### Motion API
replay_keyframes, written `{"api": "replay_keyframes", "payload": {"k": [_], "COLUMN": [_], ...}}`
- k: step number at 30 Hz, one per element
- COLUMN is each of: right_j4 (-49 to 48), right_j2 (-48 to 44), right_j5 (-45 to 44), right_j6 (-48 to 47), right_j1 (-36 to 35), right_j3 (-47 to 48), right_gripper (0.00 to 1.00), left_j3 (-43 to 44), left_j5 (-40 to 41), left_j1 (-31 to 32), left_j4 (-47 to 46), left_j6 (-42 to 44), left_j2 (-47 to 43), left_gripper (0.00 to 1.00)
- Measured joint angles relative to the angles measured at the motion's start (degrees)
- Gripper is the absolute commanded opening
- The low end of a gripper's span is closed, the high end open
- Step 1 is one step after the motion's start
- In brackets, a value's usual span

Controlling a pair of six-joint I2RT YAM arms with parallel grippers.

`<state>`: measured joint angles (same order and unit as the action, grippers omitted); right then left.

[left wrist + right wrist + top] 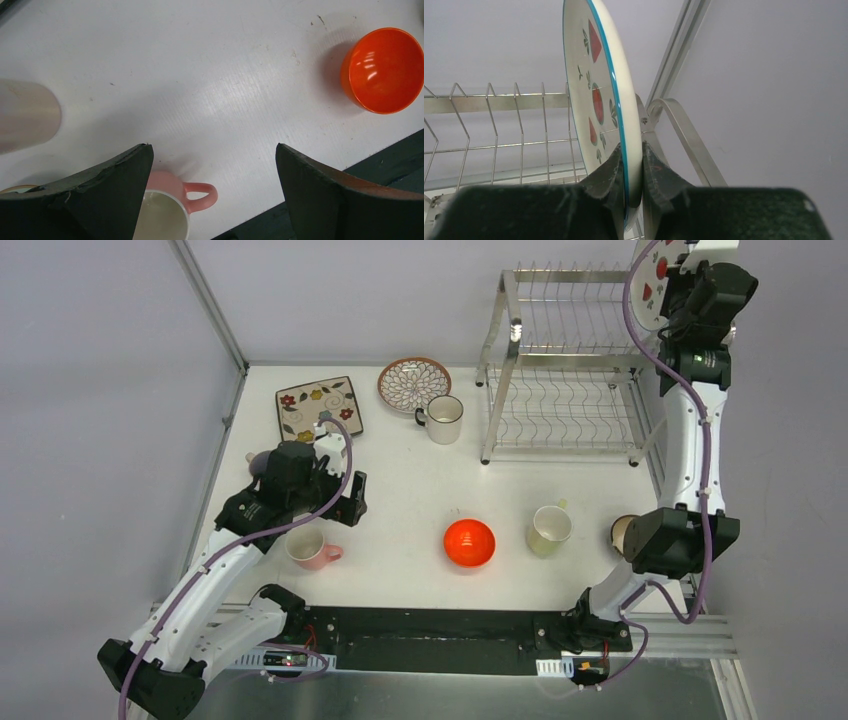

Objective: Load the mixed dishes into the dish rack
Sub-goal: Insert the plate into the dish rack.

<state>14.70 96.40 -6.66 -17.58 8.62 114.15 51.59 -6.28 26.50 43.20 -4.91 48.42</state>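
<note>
My right gripper (pixel 630 150) is shut on the rim of the strawberry plate (pixel 599 95) and holds it upright, edge-on, above the right end of the dish rack's (pixel 565 370) upper shelf; from above, the right gripper (pixel 668 302) and the strawberry plate (pixel 655 280) are at the top right. My left gripper (pixel 214 150) hangs open over the table, with the pink cup (pixel 165 210) under its left finger. On the table stand the pink cup (pixel 312 550), a red-orange bowl (pixel 469 542), a pale yellow-green cup (pixel 549 530), a white cup (pixel 443 419), a floral rectangular plate (pixel 318 408) and a brown-petal round plate (pixel 413 383).
A dark brown bowl (pixel 620 532) is partly hidden behind my right arm's elbow. The rack's wire tines (pixel 494 125) run to the left of the held plate, and a rack corner post (pixel 684 130) stands right behind it. The black base strip (pixel 430 640) lines the near edge.
</note>
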Motion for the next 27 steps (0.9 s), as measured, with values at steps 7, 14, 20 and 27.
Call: {"api": "replay_keyframes", "payload": {"k": [7,14,20,27], "right_j4": [-5.33,-8.33,-9.77,-9.70], "right_j2": [-2.54,-5.31,-8.66,-10.51], "right_j5": [0.70,1.07,0.66,0.63], "right_j6": [-0.50,-0.55,-0.31,1.07], "right_j1": [0.02,0.09,0.76,0.90], "right_j3": [-5.97,-10.56,-12.63,-12.55], "right_gripper": [0.03,0.28,0.41,0.65], "left_j3": [0.00,0.00,0.00,0.00], "left_j5": [0.20,0.22,0.24,0.22], "left_j1": [0.00,0.00,0.00,0.00], "left_j4": [0.00,0.00,0.00,0.00], "left_j6": [0.02,0.02,0.02,0.02], "left_j2": [0.22,0.31,0.31,0.31], "left_gripper": [0.98,0.98,0.98,0.98]}}
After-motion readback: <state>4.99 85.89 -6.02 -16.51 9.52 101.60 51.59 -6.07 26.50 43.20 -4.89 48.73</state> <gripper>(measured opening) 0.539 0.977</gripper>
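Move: The plate is held upright by its near rim in the right hand. The right-end slot of the dish rack's upper tier, its goal, is centred about 8 cm ahead, 1 cm left and 2 cm below. The rack's right handle stands 5 cm right and 7 cm ahead. The upper tier's middle is 8 cm ahead, 13 cm left and 6 cm below. From the left hand the slot is roughly 38 cm ahead, 66 cm right and 27 cm above. The plate, still pinched by its near rim, is eased down and back by under 1 cm into the rack's right-end slot. The right fingers then open to about half and let go, while the hand draws back some 3.5 cm and rises about 3.5 cm clear of the rim, its fingers tipping up by less than 10 degrees. ##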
